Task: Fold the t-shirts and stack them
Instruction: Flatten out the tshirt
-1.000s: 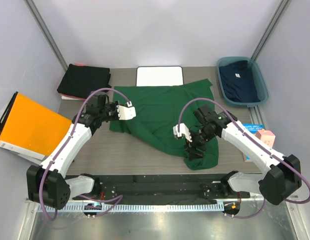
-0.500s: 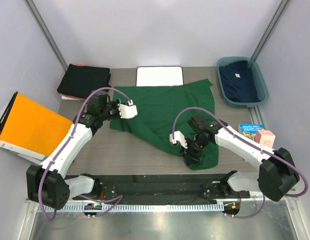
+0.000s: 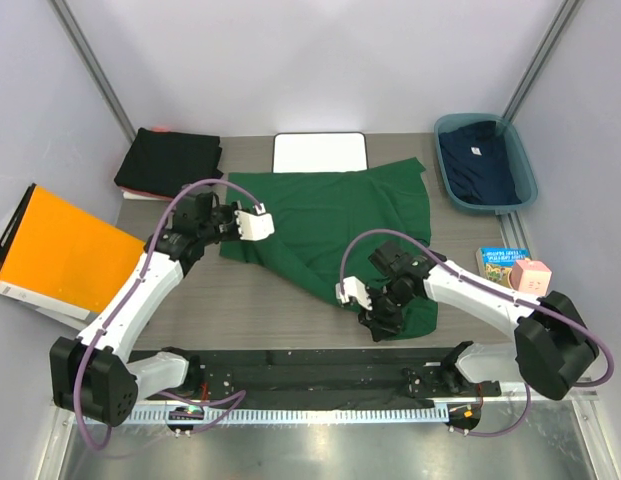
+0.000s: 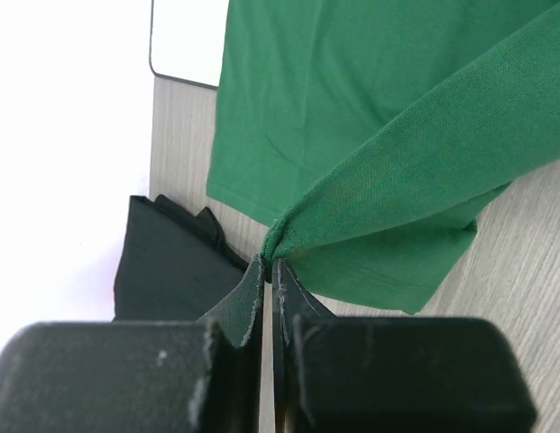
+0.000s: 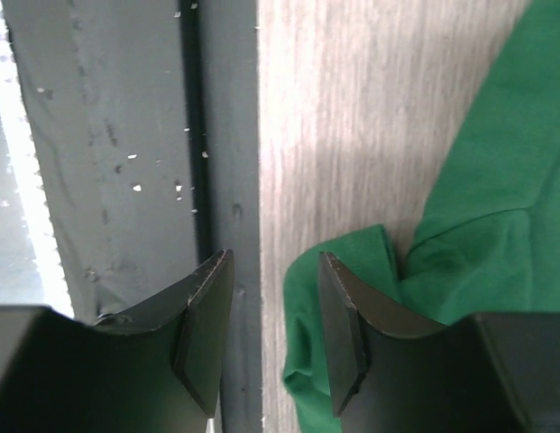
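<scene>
A dark green t-shirt point(image 3: 330, 215) lies spread and rumpled across the table's middle. My left gripper point(image 3: 233, 226) is shut on its left edge; in the left wrist view the jaws point(image 4: 269, 263) pinch a bunched point of green cloth point(image 4: 352, 117). My right gripper point(image 3: 378, 318) hovers open at the shirt's near corner. In the right wrist view point(image 5: 275, 307) a green fold point(image 5: 308, 316) lies beside the right finger, the rest of the gap bare. Black folded t-shirts point(image 3: 170, 160) sit at the far left. A navy t-shirt point(image 3: 480, 165) fills the teal basket.
A white board point(image 3: 320, 152) lies at the back centre, partly under the green shirt. An orange folder point(image 3: 65, 250) leans off the left edge. The teal basket point(image 3: 522, 190) stands back right, a small printed box point(image 3: 515, 268) right. The dark front rail point(image 5: 216, 135) borders the table.
My right gripper has moved down and nearer along the shirt's near corner, and its jaws have narrowed somewhat. The left gripper has held its pinch, almost still.
</scene>
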`<act>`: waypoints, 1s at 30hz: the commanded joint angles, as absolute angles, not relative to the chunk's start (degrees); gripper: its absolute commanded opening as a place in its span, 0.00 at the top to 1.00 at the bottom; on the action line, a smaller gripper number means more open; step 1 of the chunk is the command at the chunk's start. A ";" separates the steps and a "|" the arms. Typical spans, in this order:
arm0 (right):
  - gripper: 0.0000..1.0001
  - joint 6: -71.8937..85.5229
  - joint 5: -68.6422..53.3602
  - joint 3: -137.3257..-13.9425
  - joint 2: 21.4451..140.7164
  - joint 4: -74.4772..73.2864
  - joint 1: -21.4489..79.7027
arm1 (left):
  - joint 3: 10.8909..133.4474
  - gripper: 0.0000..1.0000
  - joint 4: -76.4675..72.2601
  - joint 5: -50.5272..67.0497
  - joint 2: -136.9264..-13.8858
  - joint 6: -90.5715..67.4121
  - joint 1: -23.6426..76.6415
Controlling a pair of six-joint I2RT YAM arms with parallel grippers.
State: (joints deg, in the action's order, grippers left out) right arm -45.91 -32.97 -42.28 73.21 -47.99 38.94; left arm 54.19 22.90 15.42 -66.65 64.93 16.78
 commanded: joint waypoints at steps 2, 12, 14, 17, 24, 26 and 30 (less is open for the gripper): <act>0.52 -45.44 -31.55 -43.50 74.79 -45.00 39.29 | 53.44 1.00 20.57 15.91 -65.13 64.60 16.88; 0.49 -45.35 -28.31 -44.30 79.45 -41.31 39.46 | 53.00 1.00 19.25 15.47 -64.95 63.90 16.87; 0.49 -45.52 -27.34 -44.38 80.33 -40.08 39.46 | 52.82 1.00 19.25 15.38 -64.69 63.81 16.87; 0.49 -45.09 -26.72 -44.30 81.12 -38.76 39.72 | 52.91 1.00 19.25 15.64 -64.69 63.81 16.88; 0.55 -44.74 -24.00 -43.51 82.62 -36.65 39.90 | 53.09 1.00 19.16 16.08 -65.04 62.84 16.70; 0.55 -45.26 -23.56 -43.24 82.79 -36.74 39.82 | 53.09 1.00 19.07 16.00 -65.04 62.75 16.61; 0.55 -45.79 -22.77 -42.01 82.18 -37.09 39.90 | 52.91 1.00 19.07 15.91 -64.86 62.75 16.44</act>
State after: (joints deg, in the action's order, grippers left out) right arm -45.10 -24.56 -42.76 82.63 -38.11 39.55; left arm 53.06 22.28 15.44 -66.19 63.64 16.75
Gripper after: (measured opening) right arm 0.450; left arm 0.008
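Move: The loose sleeve end of the green t-shirt lies about 3 cm ahead of the right hand, level with it sideways and some 5 cm below. The table's front edge runs about 3 cm behind that hand, and the middle of the shirt's body is roughly 20 cm ahead and 8 cm to its left. From the left hand, the sleeve end is about 20 cm back, 29 cm to the right and 20 cm down. Forward and down, about 4 cm each way, the right hand comes over the sleeve end, its fingers staying about half open. On the way the wrist tips nearly 10 degrees, bringing the fingers closer to straight down, one on either side of the cloth. The left hand stays put, keeping its pinch on the raised edge of the shirt. ##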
